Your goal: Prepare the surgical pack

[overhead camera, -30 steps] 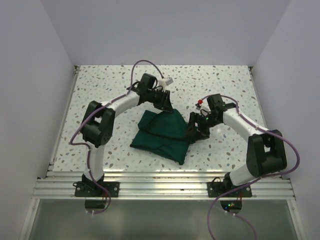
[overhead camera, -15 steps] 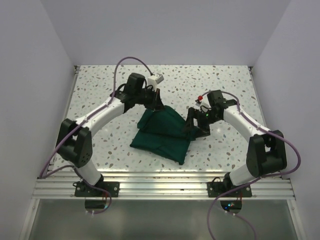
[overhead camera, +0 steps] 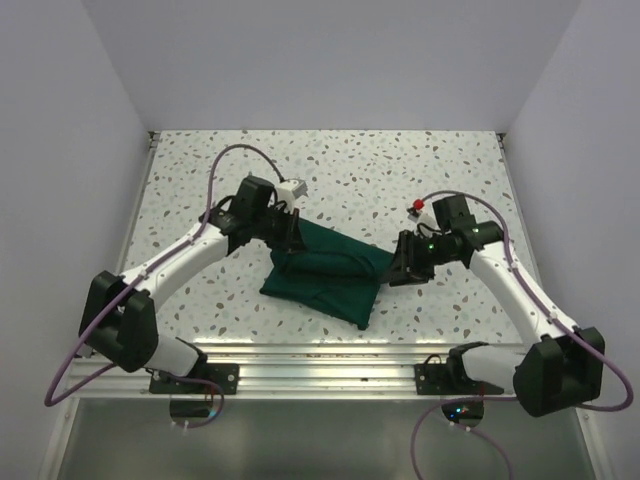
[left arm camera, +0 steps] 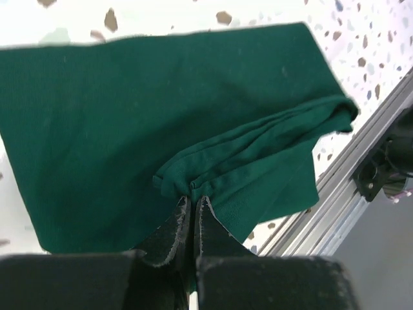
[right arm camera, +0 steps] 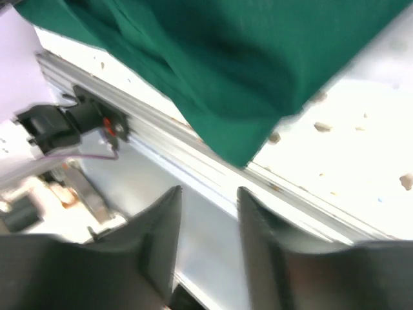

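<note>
The surgical pack is a dark green folded fabric bundle lying on the speckled table, near the middle front. My left gripper sits at the pack's back left edge. In the left wrist view the left gripper is shut on a bunched fold of the green fabric. My right gripper hovers just off the pack's right edge. In the right wrist view the right gripper is open with nothing between its fingers, and the green fabric lies beyond them. What the fabric wraps is hidden.
An aluminium rail runs along the table's near edge, close to the pack's front corner, and shows as the rail in the right wrist view. White walls enclose the speckled table on three sides.
My left gripper shut on a fold of the fabric and drew it toward the near left, flattening the raised peak. My right gripper backed off slightly to the right as its arm swung outward.
</note>
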Robot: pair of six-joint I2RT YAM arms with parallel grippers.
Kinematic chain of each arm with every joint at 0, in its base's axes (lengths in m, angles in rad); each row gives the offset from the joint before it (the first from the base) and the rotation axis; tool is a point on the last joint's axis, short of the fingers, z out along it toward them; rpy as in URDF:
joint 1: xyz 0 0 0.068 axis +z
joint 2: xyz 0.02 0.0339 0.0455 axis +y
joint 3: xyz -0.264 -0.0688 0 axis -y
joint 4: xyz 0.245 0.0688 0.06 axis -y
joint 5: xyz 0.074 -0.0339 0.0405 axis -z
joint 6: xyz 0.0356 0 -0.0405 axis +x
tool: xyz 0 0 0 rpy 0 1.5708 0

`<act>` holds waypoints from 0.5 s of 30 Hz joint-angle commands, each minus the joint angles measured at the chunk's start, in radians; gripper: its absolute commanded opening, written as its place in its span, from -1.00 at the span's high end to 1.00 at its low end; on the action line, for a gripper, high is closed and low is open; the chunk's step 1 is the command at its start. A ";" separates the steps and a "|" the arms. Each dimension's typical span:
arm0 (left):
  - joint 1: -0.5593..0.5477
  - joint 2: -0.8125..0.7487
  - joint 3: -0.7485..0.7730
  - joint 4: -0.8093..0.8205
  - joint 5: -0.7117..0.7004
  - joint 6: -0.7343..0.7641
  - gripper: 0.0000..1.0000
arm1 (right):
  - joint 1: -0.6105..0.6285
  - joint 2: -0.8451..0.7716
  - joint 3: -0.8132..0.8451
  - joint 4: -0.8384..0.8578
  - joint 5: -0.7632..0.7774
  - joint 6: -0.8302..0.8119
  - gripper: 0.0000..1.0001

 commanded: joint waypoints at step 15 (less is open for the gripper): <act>-0.055 -0.195 -0.051 -0.086 0.011 -0.135 1.00 | 0.226 -0.130 -0.436 0.404 0.055 0.401 1.00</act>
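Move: The folded drape's near corner lies about 10 cm back and 7 cm left of the right hand, some 6 cm below; the drape's right corner is roughly 7 cm ahead of that hand and 1 cm to its right. From the left hand, which already pinches the far part of the drape, the middle of the near edge is about 14 cm back and 3 cm right, 5 cm lower, with the left corner 10 cm back and 8 cm left. The drape's near corner is what the right hand heads for: it draws back and down, about 6.5 cm each, easing 3 cm left late on, while its half-open fingers shut with no cloth seen between them and its wrist tips slightly. The left hand keeps its pinch and pulls the held cloth some 4 cm back towards the near edge, then rises about 2 cm. ##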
